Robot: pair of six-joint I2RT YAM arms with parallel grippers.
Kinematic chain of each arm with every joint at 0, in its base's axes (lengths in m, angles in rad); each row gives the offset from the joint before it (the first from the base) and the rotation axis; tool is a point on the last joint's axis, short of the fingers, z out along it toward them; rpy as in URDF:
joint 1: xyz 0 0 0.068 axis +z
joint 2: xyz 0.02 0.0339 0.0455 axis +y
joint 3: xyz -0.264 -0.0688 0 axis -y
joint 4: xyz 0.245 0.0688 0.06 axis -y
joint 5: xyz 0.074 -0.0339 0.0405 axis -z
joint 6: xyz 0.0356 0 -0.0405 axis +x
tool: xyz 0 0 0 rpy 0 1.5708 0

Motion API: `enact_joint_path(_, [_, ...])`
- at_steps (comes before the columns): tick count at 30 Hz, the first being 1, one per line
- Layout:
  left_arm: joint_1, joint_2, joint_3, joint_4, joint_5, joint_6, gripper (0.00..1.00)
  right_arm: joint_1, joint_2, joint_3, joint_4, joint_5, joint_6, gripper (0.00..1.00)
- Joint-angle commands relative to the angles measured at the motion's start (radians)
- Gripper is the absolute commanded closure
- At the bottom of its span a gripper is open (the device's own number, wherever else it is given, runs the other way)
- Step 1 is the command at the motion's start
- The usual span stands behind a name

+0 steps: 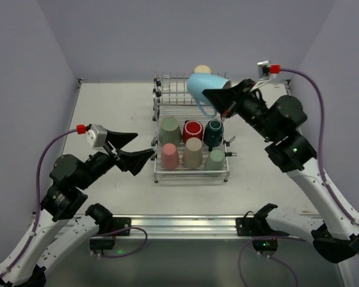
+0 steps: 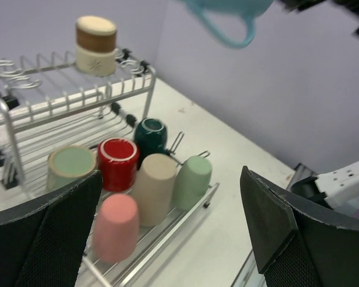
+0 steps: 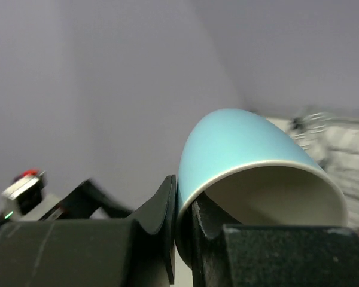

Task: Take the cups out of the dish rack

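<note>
The dish rack (image 1: 191, 174) stands mid-table. Its lower tray holds several upside-down cups: sage green (image 1: 169, 130), red (image 1: 192, 129), dark teal (image 1: 213, 132), pink (image 1: 169, 156), beige (image 1: 193, 153) and mint green (image 1: 215, 159). A tan-brown cup (image 2: 96, 45) sits on the upper shelf (image 2: 48, 107). My right gripper (image 1: 218, 95) is shut on the rim of the light blue mug (image 3: 245, 143), one finger inside and one outside, and holds it tilted in the air above the upper shelf. My left gripper (image 1: 143, 144) is open and empty, just left of the lower tray near the pink cup (image 2: 115, 226).
The white table (image 1: 107, 107) is enclosed by pale purple walls on three sides. Bare tabletop lies to the left and right of the rack. The right arm's base (image 2: 341, 179) shows at the edge of the left wrist view.
</note>
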State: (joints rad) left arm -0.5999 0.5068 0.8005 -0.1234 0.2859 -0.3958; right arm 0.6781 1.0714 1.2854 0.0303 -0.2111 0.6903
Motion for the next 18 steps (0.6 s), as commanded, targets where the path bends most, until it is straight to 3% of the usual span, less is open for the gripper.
enact_joint_path(1, [0.0,-0.051,-0.024,-0.208,-0.122,0.097,0.0,-0.174,-0.082,0.175,-0.416,0.306,-0.265,1.0])
enact_joint_path(4, [0.002,-0.108,-0.078,-0.232,-0.163,0.115,0.0,-0.361,-0.062,0.242,-0.582,0.403,-0.353,1.0])
enact_joint_path(7, [0.0,-0.14,-0.129,-0.228,-0.191,0.123,0.0,-0.47,0.028,0.287,-0.653,0.475,-0.431,1.0])
enact_joint_path(13, [0.0,-0.136,-0.165,-0.214,-0.128,0.135,0.0,-0.607,0.31,0.396,-0.736,0.411,-0.479,1.0])
enact_joint_path(18, [0.002,-0.145,-0.173,-0.206,-0.106,0.137,0.0,-0.652,0.545,0.479,-0.779,0.322,-0.485,1.0])
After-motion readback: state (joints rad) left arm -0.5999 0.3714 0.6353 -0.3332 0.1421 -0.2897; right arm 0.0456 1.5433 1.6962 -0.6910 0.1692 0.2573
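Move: I hold the blue cup in my right hand, and the bare table right of the rack lies about 25 cm ahead, 28 cm right and 43 cm below. The teal cup is 14 cm ahead and 5 cm right, the brown-topped cup about 30 cm straight ahead, both lower. The pink cup is some 10 cm ahead of my left hand, 8 cm right and 29 cm down; the beige cup is 10 cm farther right of it, 2 cm farther out. Keeping the blue cup's wall pinched, I swing my right hand about 27 cm to the right, away from the rack, while reaching forward; then I carry on forward and sink towards the bare table, turning the wrist clockwise until the fingers point forward and some 30 degrees down. My empty left hand, fingers still wide open, sinks about 10 cm and shifts slightly left, towards the pink cup's level. ##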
